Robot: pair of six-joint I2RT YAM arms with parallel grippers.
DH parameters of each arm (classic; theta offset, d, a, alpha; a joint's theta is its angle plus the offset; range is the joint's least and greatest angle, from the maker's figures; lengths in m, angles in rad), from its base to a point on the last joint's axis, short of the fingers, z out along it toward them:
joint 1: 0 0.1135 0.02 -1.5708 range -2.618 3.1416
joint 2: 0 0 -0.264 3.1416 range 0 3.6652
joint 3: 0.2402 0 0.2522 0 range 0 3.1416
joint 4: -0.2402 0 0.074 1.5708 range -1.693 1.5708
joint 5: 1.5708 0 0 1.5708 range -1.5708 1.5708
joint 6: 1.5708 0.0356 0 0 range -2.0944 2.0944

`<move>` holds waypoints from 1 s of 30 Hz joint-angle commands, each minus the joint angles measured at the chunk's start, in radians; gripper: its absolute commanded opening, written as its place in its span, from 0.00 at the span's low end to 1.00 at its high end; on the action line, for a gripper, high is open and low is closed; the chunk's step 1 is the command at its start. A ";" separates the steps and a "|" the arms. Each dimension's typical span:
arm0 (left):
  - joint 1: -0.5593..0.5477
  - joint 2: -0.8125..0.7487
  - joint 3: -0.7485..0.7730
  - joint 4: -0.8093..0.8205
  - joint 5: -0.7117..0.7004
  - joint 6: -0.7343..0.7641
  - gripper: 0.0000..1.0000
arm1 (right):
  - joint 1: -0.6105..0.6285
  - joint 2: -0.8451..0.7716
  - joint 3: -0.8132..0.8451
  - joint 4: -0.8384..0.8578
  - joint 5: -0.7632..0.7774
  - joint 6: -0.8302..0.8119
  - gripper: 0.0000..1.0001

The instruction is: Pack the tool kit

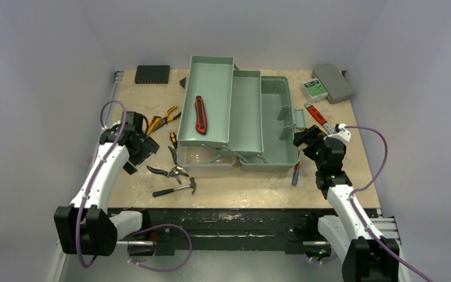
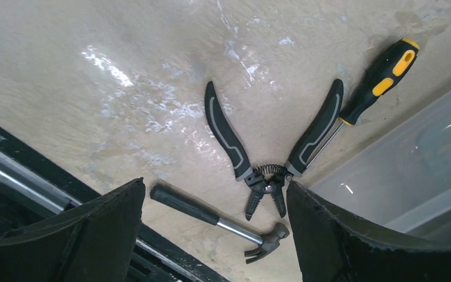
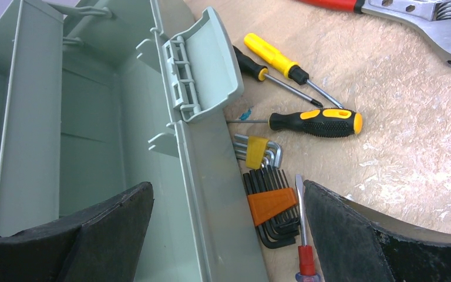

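Note:
The sage-green toolbox [image 1: 273, 120] stands open mid-table with its trays folded out. A red knife [image 1: 200, 114] lies in the left tray. My left gripper [image 1: 148, 148] hangs open and empty above the table [image 2: 216, 185], over a small hammer [image 2: 217, 220] and black-handled wire strippers [image 2: 264, 176], touching neither. A yellow-black screwdriver [image 2: 376, 88] lies beside the translucent lid [image 2: 411, 176]. My right gripper [image 1: 303, 140] is open and empty [image 3: 228, 184], straddling the toolbox's right wall [image 3: 211, 176]. An orange hex-key set [image 3: 270, 205] and a red-handled screwdriver [image 3: 302, 235] lie below it.
Orange-handled pliers [image 1: 163, 120] lie left of the toolbox. Right of it lie a red-handled wrench [image 1: 317, 114], a yellow hex-key set [image 3: 258, 150] and more screwdrivers [image 3: 317, 122]. At the back sit a flat black box [image 1: 152, 73], a grey case [image 1: 333, 82] and a small green box [image 1: 314, 88].

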 commanded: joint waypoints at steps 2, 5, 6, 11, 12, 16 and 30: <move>0.009 0.133 -0.035 0.137 0.137 -0.061 0.86 | -0.002 0.000 0.031 0.028 0.015 0.004 0.99; 0.009 0.202 -0.063 0.177 0.168 -0.095 0.84 | -0.003 0.003 0.030 0.029 0.013 0.004 0.99; 0.009 0.212 -0.076 0.193 0.173 -0.105 0.83 | -0.002 0.005 0.031 0.029 0.012 0.005 0.99; 0.008 0.224 -0.125 0.241 0.176 -0.164 0.73 | -0.002 0.005 0.031 0.031 0.010 0.004 0.99; 0.008 0.228 -0.138 0.248 0.181 -0.174 0.71 | -0.002 0.005 0.031 0.031 0.010 0.005 0.99; 0.007 0.256 -0.171 0.268 0.198 -0.220 0.66 | -0.002 0.005 0.034 0.029 0.008 0.005 0.99; -0.009 0.330 -0.160 0.181 0.077 -0.379 0.35 | -0.002 -0.008 0.029 0.027 -0.003 0.003 0.99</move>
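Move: The shears lie open below the left hand, their middle about 5 cm to its right, 3 cm ahead and 12 cm down, with the left handle reaching back almost under the hand. On the same level, the hammer's middle is about 8 cm to the right and 7 cm back, and the black-and-yellow screwdriver about 8 cm right and 11 cm ahead. From the right hand the shears are some 56 cm to the left, 6 cm back and 12 cm down. The left hand sinks about 11 cm, quickly at first and then more slowly, drifting some 3 cm to its right, until its fingertips straddle the left handle of the shears just above the table, toward the hinge end. On the way the wrist brings the fingers nearer to straight down and turns about 15 degrees counter-clockwise, while the fingers narrow from nearly wide open to less than half open, with no firm grip on the handle to be seen yet. ##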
